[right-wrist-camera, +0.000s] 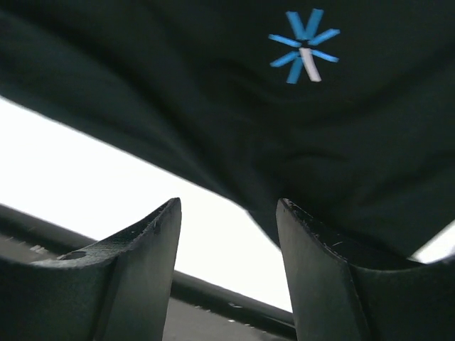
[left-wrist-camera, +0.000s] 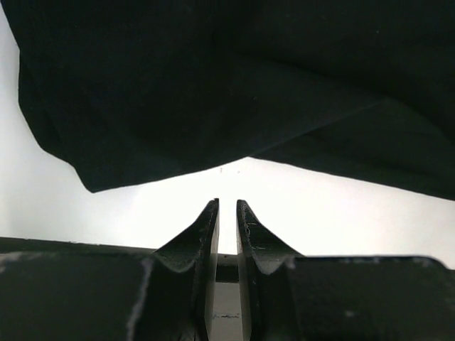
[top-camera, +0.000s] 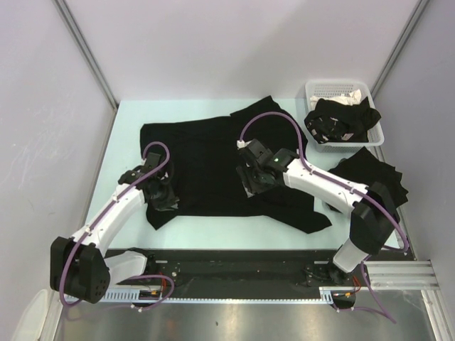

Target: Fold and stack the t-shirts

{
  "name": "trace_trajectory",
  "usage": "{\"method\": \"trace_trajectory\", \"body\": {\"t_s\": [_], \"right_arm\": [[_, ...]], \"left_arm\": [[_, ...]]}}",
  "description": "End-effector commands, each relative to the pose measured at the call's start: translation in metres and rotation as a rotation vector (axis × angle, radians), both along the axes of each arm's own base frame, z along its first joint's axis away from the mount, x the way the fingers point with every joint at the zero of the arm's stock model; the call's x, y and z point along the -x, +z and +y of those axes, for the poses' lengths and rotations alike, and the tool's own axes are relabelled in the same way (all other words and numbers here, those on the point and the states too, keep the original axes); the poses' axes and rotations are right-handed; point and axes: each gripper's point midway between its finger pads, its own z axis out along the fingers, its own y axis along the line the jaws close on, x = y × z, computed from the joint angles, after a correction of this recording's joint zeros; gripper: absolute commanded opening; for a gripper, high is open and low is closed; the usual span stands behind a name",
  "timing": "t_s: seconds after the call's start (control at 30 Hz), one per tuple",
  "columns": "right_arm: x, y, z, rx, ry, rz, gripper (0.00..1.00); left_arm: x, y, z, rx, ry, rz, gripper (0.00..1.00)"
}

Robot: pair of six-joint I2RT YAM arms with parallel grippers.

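Note:
A black t-shirt point(top-camera: 206, 153) lies spread out across the middle of the table, rumpled at its near right. My left gripper point(top-camera: 166, 199) hovers over its near left corner. In the left wrist view the jaws of the left gripper point(left-wrist-camera: 227, 202) stand a narrow slit apart with nothing in it, and the shirt's hem point(left-wrist-camera: 213, 92) lies just beyond them. My right gripper point(top-camera: 251, 186) is over the shirt's middle. It point(right-wrist-camera: 229, 202) is open and empty, with cloth bearing a light-blue starburst mark point(right-wrist-camera: 304, 46) just ahead, the hem close to the right fingertip point(right-wrist-camera: 288, 209).
A second black t-shirt point(top-camera: 371, 177) lies folded at the right edge, under my right forearm. A white slotted basket point(top-camera: 323, 91) at the back right holds dark and white cloth. Bare table point(top-camera: 213, 231) runs along the near edge.

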Motion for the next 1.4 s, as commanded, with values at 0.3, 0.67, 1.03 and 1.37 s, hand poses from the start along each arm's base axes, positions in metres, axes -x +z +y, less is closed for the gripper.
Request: {"method": "trace_trajectory", "body": {"t_s": [0.3,0.67,1.03,1.37], "right_arm": [[-0.01,-0.017,-0.076,0.153,-0.228,0.048,0.63],[0.001,-0.026,-0.112,0.001,-0.34,0.153,0.64],[0.024,-0.043,-0.109,-0.096,-0.371,0.236,0.63],[0.029,-0.059,-0.108,-0.107,-0.373,0.261,0.62]], "left_arm": [[-0.018,0.014,-0.007,0.011,-0.044,-0.053,0.2],[-0.018,0.012,-0.013,0.04,-0.063,-0.044,0.2],[-0.017,0.013,-0.013,0.038,-0.069,-0.045,0.2],[-0.017,0.014,-0.013,0.033,-0.079,-0.04,0.2]]}}
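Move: The right sleeve's middle lies about 16 cm to the right of the open right gripper, some 7 cm nearer the base and about 12 cm below. The blue emblem on the shirt is some 6 cm ahead and 2 cm right of that gripper, and the dark pile about 40 cm right and 6 cm ahead. From the left gripper, the sleeve is roughly 42 cm to the right, 2 cm back and 8 cm below. Swing the right gripper some 12 cm to the right over the shirt's near part, sinking as it goes, then draw it back about 4 cm while lowering further, about 6.5 cm down in all, towards the right sleeve. Turn the wrist clockwise some 20 degrees and bring the fingers closer to straight down, keeping them open above the cloth. ##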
